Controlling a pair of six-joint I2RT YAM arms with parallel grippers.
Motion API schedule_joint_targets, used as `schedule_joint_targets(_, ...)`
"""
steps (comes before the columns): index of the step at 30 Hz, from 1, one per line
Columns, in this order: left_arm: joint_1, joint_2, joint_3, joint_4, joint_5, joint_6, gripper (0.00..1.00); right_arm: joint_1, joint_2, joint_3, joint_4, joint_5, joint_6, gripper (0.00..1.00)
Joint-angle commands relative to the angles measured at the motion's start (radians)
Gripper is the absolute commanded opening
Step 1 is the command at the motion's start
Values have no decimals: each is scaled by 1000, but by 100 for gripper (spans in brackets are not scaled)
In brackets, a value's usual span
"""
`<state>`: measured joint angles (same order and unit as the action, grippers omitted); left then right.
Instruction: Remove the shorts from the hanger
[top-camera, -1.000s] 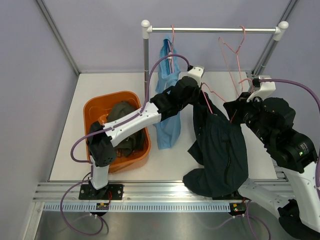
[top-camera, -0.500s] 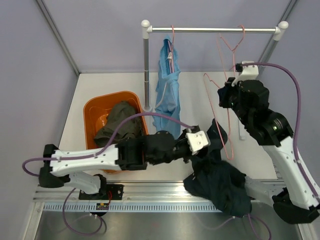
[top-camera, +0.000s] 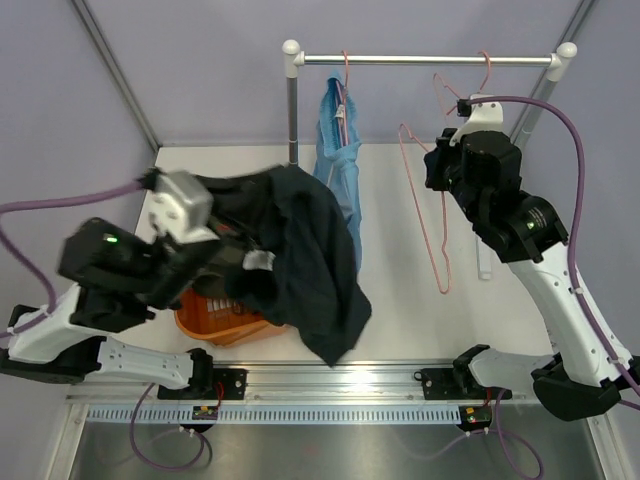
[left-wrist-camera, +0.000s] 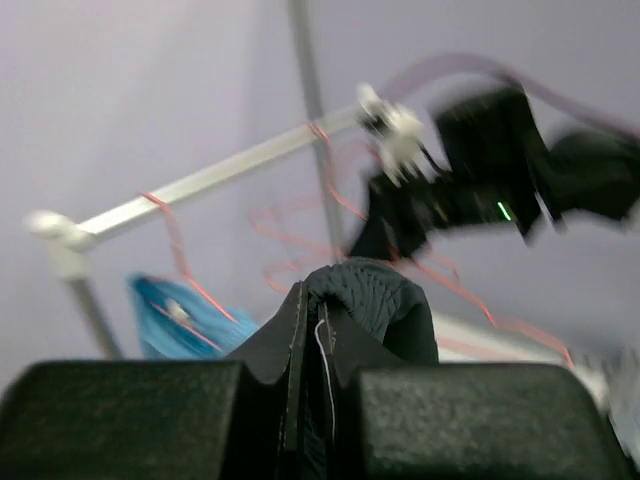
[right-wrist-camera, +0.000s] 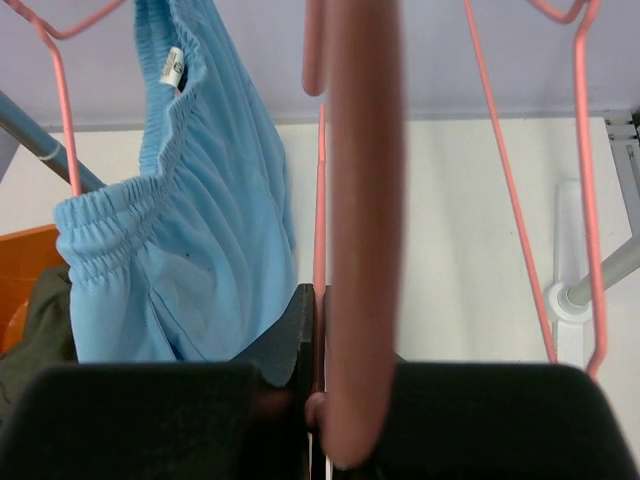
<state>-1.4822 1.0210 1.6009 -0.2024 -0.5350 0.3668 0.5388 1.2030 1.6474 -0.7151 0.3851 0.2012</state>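
My left gripper (top-camera: 256, 263) is shut on the dark navy shorts (top-camera: 310, 255) and holds them up over the orange basket (top-camera: 215, 322); the left wrist view shows the jaws (left-wrist-camera: 315, 312) pinching a navy fold (left-wrist-camera: 380, 300). The light blue shorts (top-camera: 340, 165) hang from a pink hanger on the rail (top-camera: 420, 60), and also show in the right wrist view (right-wrist-camera: 180, 250). My right gripper (top-camera: 435, 168) is shut on a bare pink hanger (top-camera: 425, 215); its wire (right-wrist-camera: 320, 250) sits between the closed jaws (right-wrist-camera: 322, 300). The olive shorts (right-wrist-camera: 35, 335) lie in the basket.
A second bare pink hanger (top-camera: 470, 88) hangs on the rail at the right. The rack's left post (top-camera: 292, 110) stands behind the basket, its right post (top-camera: 535, 95) beside my right arm. Purple walls close in on the left and back.
My left arm has swung from the front middle to the left, carrying the navy shorts off the hanger and over the basket. My right arm has raised the bare hanger slightly toward the rail.
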Motion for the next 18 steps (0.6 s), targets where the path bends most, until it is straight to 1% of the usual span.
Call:
schedule_joint_targets(1,2,-45,103,286,-170,259,5,6,-23,40,33,38,-11,0)
schedule_joint_targets(2,2,-33,132,352,-175,355,5,6,-26,35,29,43,-13,0)
schedule_joint_targets(4,2,-12,165,437,-198,452,3,6,-34,35,23,46,-14,0)
schedule_joint_targets(5,2,8,180,478,-207,547,3,6,-34,34,20,47,-16,0)
schedule_joint_targets(7,2,25,163,594,-249,666,3,6,-39,32,14,49,-19,0)
schedule_joint_targets(8,2,30,148,704,-259,779,3,6,-40,29,13,52,-19,0)
schedule_joint_targets(10,8,40,99,835,-281,860,3,7,-45,23,13,54,-20,0)
schedule_joint_targets(11,25,42,87,848,-286,891,3,6,-45,20,16,54,-22,0)
schedule_joint_targets(13,51,34,77,851,-296,883,3,6,-45,20,16,54,-25,0)
schedule_joint_targets(15,109,25,71,848,-296,857,4,6,-40,25,9,48,-25,0)
schedule_joint_targets(16,158,19,68,842,-296,851,4,6,-39,28,9,43,-25,0)
schedule_joint_targets(18,209,14,67,822,-298,815,5,6,-40,29,9,35,-23,0)
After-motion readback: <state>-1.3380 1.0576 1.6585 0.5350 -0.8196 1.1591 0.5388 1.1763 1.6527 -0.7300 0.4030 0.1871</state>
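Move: The black shorts are already off the hanger and pinched in the left hand; the orange basket they go to, with the olive shorts inside, lies about 19 cm ahead of this hand, 17 to its left and 49 below. The blue shorts hang some 30 cm ahead, 9 to the right and 29 below, and the rack's left post stands 33 cm ahead and 2 left. From the right hand, the basket is about 45 cm left, 2 ahead and 34 below. Keeping the black shorts pinched in closed fingers, the left hand sweeps about 15 cm to its left while climbing some 12 cm and easing about 5 cm forward, carrying them high across to the basket's side; the leftward sweep is spent before the end and the hand then sinks a couple of centimetres. Meanwhile its wrist turns some 45 degrees counter-clockwise, from pointing off to the right to pointing more forward, and the fingertips tip up a little. ##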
